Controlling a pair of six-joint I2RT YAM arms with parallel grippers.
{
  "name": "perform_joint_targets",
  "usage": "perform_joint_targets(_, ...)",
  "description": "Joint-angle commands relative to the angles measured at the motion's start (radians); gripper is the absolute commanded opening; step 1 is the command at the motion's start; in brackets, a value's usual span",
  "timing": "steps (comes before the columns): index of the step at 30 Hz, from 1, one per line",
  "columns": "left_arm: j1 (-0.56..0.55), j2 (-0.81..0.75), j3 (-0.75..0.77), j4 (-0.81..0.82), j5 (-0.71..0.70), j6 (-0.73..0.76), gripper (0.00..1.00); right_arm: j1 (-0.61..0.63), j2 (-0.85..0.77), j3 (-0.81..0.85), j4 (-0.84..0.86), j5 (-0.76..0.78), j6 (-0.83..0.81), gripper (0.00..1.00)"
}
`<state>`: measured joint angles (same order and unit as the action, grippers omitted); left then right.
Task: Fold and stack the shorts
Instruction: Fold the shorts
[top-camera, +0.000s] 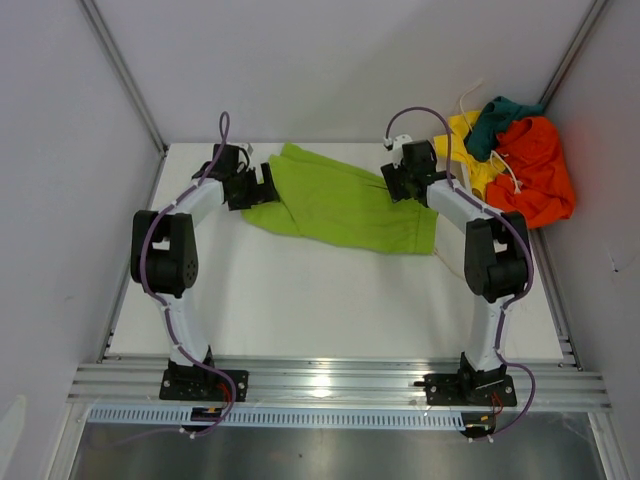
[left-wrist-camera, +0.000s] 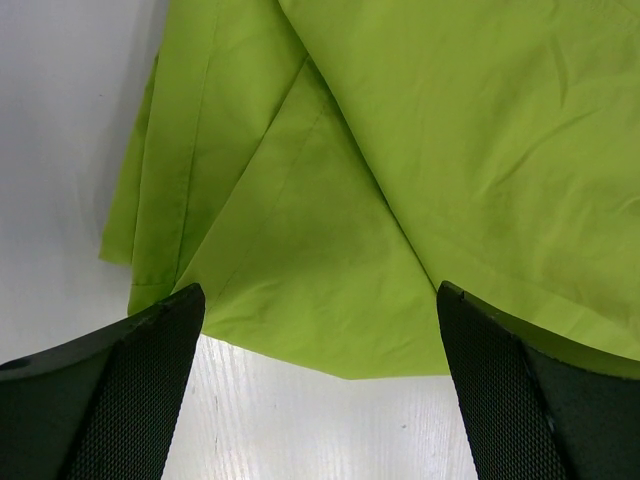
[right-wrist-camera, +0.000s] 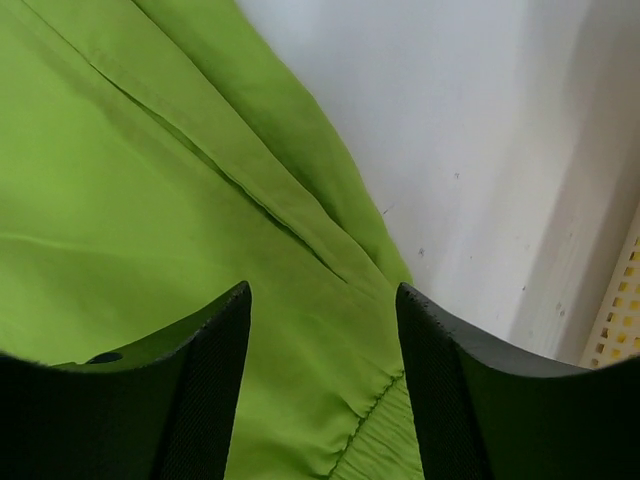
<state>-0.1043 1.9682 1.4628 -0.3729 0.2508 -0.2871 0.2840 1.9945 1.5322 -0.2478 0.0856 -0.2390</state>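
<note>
The lime green shorts lie spread on the white table, slanting from far left to near right. My left gripper is open at their left end; in the left wrist view the hem lies between and just beyond the fingers, which frame bare table. My right gripper is open over the far right edge; the right wrist view shows the elastic waistband between its fingers. Orange shorts, yellow shorts and dark teal shorts lie heaped at the far right.
White walls enclose the table at the back and both sides. A perforated pale panel shows at the right edge of the right wrist view. A metal rail runs along the near edge by the arm bases.
</note>
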Motion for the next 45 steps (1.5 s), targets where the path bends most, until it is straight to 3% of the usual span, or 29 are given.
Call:
perform_joint_targets(1, 0.003, -0.035, -0.01, 0.029, 0.03, 0.016, 0.99, 0.006, 0.026, 0.019, 0.071, -0.006, -0.1, 0.62)
perform_joint_targets(10, 0.003, -0.032, -0.01, 0.026, 0.038, 0.012, 0.99, 0.021, 0.067, 0.028, 0.119, 0.028, -0.16, 0.42)
perform_joint_targets(33, 0.009, -0.014, 0.021, -0.003, 0.065, 0.011, 0.98, 0.011, 0.109, 0.028, 0.11, -0.139, -0.155, 0.44)
perform_joint_targets(39, 0.011, -0.012, 0.021, 0.0, 0.076, 0.009, 0.98, 0.017, 0.124, 0.039, 0.091, -0.138, -0.16, 0.25)
perform_joint_targets(43, 0.011, 0.001, 0.021, 0.008, 0.085, 0.005, 0.98, 0.0, 0.106, 0.026, 0.128, -0.152, -0.108, 0.0)
perform_joint_targets(45, 0.012, 0.015, 0.031, 0.002, 0.085, 0.003, 0.97, -0.014, 0.099, 0.029, 0.131, -0.168, -0.086, 0.0)
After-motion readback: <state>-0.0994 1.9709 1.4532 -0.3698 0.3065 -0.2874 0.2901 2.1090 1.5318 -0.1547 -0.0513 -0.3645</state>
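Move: The shorts' upper folded edge, where the layers meet, lies some 5 cm below the half-open right fingers, about 3 cm to their left and 1 cm farther out. The waistband is roughly 7 cm to the right of that hand and 8 cm back, while the yellow garment at the basket sits about 17 cm right and 11 cm ahead. From the idle left hand, that folded edge is some 33 cm to the right and 3 cm farther out. Down in two short steps, some 4.5 cm in all, the right hand sinks to the shorts' upper folded edge, sliding about 2.5 cm left between them, away from the waistband. Its wrist turns roughly 10 degrees counter-clockwise; the fingers narrow partway early on, pause, then shut fully at the cloth during the last descent, pinching the edge. ##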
